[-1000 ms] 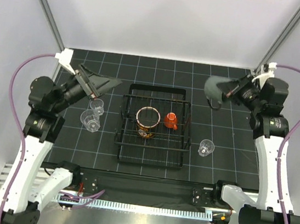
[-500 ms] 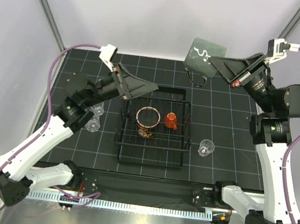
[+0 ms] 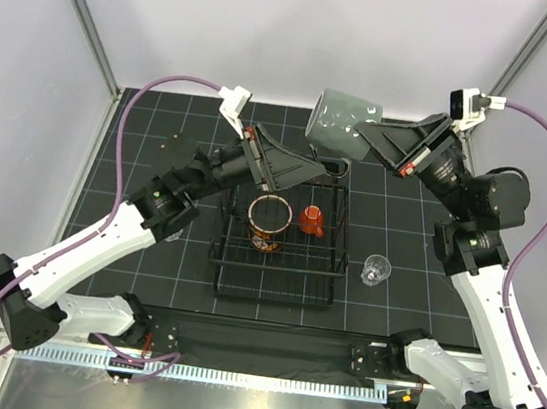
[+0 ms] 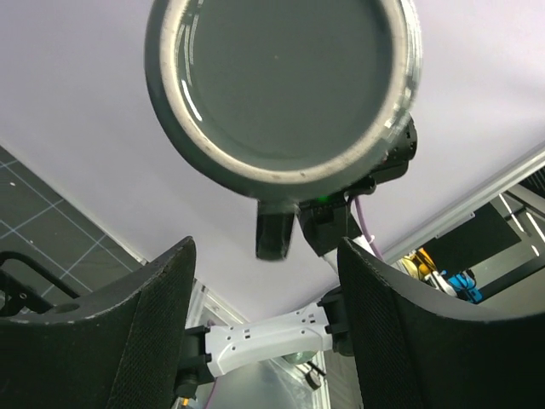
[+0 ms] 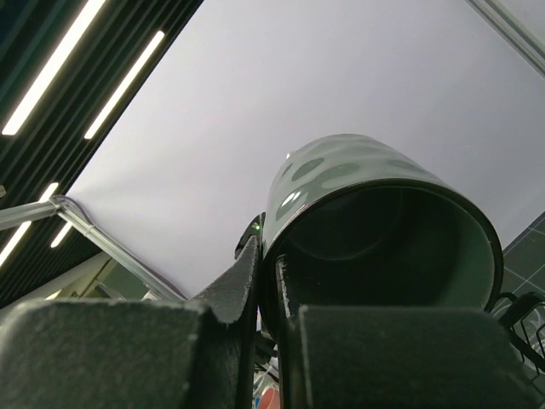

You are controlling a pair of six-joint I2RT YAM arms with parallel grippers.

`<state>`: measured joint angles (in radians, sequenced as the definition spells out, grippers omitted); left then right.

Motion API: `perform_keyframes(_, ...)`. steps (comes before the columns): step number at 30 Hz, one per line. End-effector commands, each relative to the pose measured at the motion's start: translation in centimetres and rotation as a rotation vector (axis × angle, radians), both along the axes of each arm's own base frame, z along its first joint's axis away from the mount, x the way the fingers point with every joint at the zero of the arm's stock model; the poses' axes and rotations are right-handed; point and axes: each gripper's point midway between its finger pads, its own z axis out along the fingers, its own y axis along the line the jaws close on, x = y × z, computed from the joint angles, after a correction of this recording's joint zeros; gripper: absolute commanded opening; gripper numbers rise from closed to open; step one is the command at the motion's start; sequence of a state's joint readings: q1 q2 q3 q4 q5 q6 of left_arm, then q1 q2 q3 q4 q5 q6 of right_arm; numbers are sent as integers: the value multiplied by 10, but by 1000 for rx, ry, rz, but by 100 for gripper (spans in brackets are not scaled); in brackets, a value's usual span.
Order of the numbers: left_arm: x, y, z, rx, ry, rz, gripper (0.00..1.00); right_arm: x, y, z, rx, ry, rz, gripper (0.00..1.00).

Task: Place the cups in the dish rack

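My right gripper (image 3: 371,139) is shut on the rim of the grey-green cup (image 3: 341,125), one finger inside and one outside (image 5: 243,285). It holds the cup (image 5: 375,221) tilted in the air above the far edge of the dish rack (image 3: 274,280). My left gripper (image 3: 324,171) is open just below and in front of that cup. In the left wrist view the cup's round end (image 4: 281,85) hangs above the left gripper (image 4: 264,328), with its handle between the fingertips. The large mug (image 3: 269,222) and the orange cup (image 3: 312,220) stand in the rack. One clear cup (image 3: 376,269) stands right of the rack.
The left arm (image 3: 168,201) stretches over the mat left of the rack and hides most of what stands there. The black gridded mat (image 3: 413,294) covers the table. Metal frame posts (image 3: 82,13) rise at the back corners.
Both arms swung inward over the rack. The right gripper carried the grey-green cup left and higher. The left gripper rose from beside the clear cups toward it, its jaws narrowing a little.
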<state>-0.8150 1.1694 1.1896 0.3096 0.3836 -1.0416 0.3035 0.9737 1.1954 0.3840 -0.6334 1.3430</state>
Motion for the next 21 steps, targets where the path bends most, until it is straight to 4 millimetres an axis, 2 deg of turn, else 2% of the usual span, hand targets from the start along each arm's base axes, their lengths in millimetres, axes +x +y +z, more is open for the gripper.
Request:
perform_keyframes(1, 2, -1, 31, -69, -81, 31, 66, -26, -10, 39, 105, -144, -11, 4)
perform_keyframes(8, 7, -13, 28, -62, -69, 29, 53, -27, -4, 35, 115, -133, 7, 4)
perform_keyframes(19, 10, -18, 32, -74, -64, 33, 38, -25, 2, 29, 124, -113, 16, 4)
perform_keyframes(21, 11, -18, 32, -76, -61, 41, 31, -26, 4, 28, 126, -111, 21, 4)
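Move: The left hand, open, goes for the grey cup's handle, about 4 cm to its right and 1 cm ahead, at about its own height; the cup's body is some 4 cm ahead, 6 cm right and 4 cm higher. Far below it, about 38 cm, the dish rack's middle is roughly 9 cm ahead and 2 cm left. The right hand, already pinching the cup's wall at the rim, has the handle about 6 cm to its left, 3 cm back and 6 cm lower. The left fingers close from wide open to about half that gap around the grey cup's handle, seeming to touch it by the end, as the hand slides about 2.5 cm right and a touch forward, slowing to a near stop. The right hand keeps its pinch on the cup's wall and eases it about 1.5 cm left towards the left hand, sinking slightly. ##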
